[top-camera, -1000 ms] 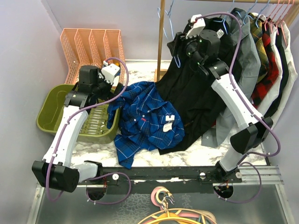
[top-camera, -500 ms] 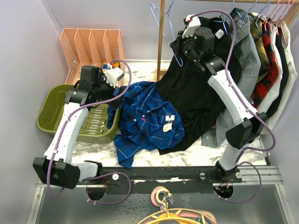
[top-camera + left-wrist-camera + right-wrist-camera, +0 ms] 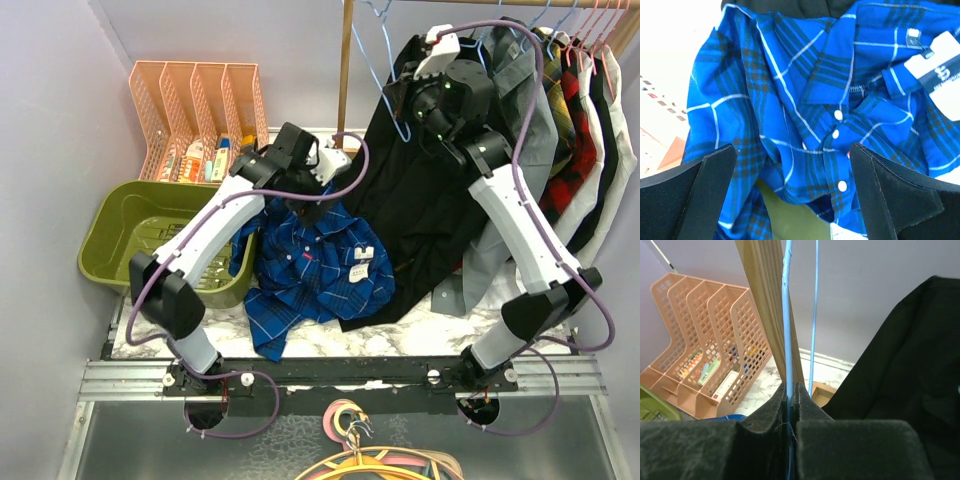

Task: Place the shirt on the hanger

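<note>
The royal-blue plaid shirt (image 3: 315, 262) lies crumpled on the marble table, partly over the green bin. My left gripper (image 3: 318, 192) hovers open just above the shirt's upper part. In the left wrist view the shirt's collar and white buttons (image 3: 836, 134) lie between my spread fingers (image 3: 892, 200). My right gripper (image 3: 405, 100) is high up by the wooden post and shut on the light-blue wire hanger (image 3: 378, 70). In the right wrist view the hanger wire (image 3: 786, 315) runs up from between the closed pads.
A green bin (image 3: 125, 215) sits at the left, a peach file rack (image 3: 195, 105) behind it. A plain black shirt (image 3: 410, 210) drapes over the table's right. Several garments (image 3: 570, 120) hang at the right. A wooden post (image 3: 345, 70) stands at the back. More hangers (image 3: 350, 440) lie in front.
My left arm has swung right from over the green bin to above the blue shirt. My right gripper has shifted right and up a little with the hanger.
</note>
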Robot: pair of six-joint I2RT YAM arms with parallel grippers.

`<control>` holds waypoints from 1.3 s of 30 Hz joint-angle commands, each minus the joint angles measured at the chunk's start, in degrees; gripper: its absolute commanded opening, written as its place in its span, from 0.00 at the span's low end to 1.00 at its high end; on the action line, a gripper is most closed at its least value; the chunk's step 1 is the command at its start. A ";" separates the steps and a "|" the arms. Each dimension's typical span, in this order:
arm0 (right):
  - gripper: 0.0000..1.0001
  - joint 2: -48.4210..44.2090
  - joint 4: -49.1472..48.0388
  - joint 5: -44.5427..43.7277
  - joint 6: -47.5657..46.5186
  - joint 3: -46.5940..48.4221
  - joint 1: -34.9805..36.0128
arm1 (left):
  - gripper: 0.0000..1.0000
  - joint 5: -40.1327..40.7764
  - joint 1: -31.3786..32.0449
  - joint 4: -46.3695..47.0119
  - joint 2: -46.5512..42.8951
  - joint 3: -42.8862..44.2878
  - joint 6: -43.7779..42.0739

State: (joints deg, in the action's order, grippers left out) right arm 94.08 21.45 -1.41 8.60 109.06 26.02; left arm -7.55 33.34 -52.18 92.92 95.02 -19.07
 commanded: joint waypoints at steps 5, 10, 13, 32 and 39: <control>0.01 -7.03 -0.55 -4.71 -2.10 -4.51 -0.10 | 0.86 3.91 4.97 -1.64 9.99 8.92 3.58; 0.01 -18.49 -2.10 -5.59 -1.03 -20.29 -0.10 | 0.86 10.23 9.66 1.32 12.03 5.46 1.76; 0.01 -26.87 -2.51 -5.14 -0.30 -28.57 -0.09 | 0.87 11.53 10.53 2.29 13.36 5.26 1.31; 0.01 -62.82 29.70 1.21 20.28 -46.11 -0.13 | 0.54 16.88 11.59 2.79 22.17 7.08 0.86; 0.01 -63.93 44.70 5.62 30.06 -45.21 -0.09 | 0.00 18.53 11.65 1.73 21.33 9.45 0.87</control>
State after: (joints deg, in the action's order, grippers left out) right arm 29.87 54.74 -1.06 30.89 62.85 26.02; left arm 8.91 44.75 -49.80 115.55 101.86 -18.35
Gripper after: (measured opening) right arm 0.029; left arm 0.021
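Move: The fold beside the blue shirt's collar lies about 6 cm right of my open left hand, 2 cm ahead and 11 cm below; the collar tag is 12 cm right and 2 cm back, the green bin's middle some 27 cm left and 1 cm ahead. From my right hand, gripping the hanger, that fold is 13 cm back, 5 cm left, 31 cm down; the wooden post is 8 cm ahead, 6 cm left, the black shirt 9 cm right, 4 cm back. With my right fingers still shut on the hanger's wire, I lift it a couple of centimetres, then draw it some 30 cm back, also right and down, ending with the hand tipped downward. My left hand slides about 7 cm right, then sinks onto the blue shirt, fingers turning steeper, and shuts to pinch the fold by the collar. ##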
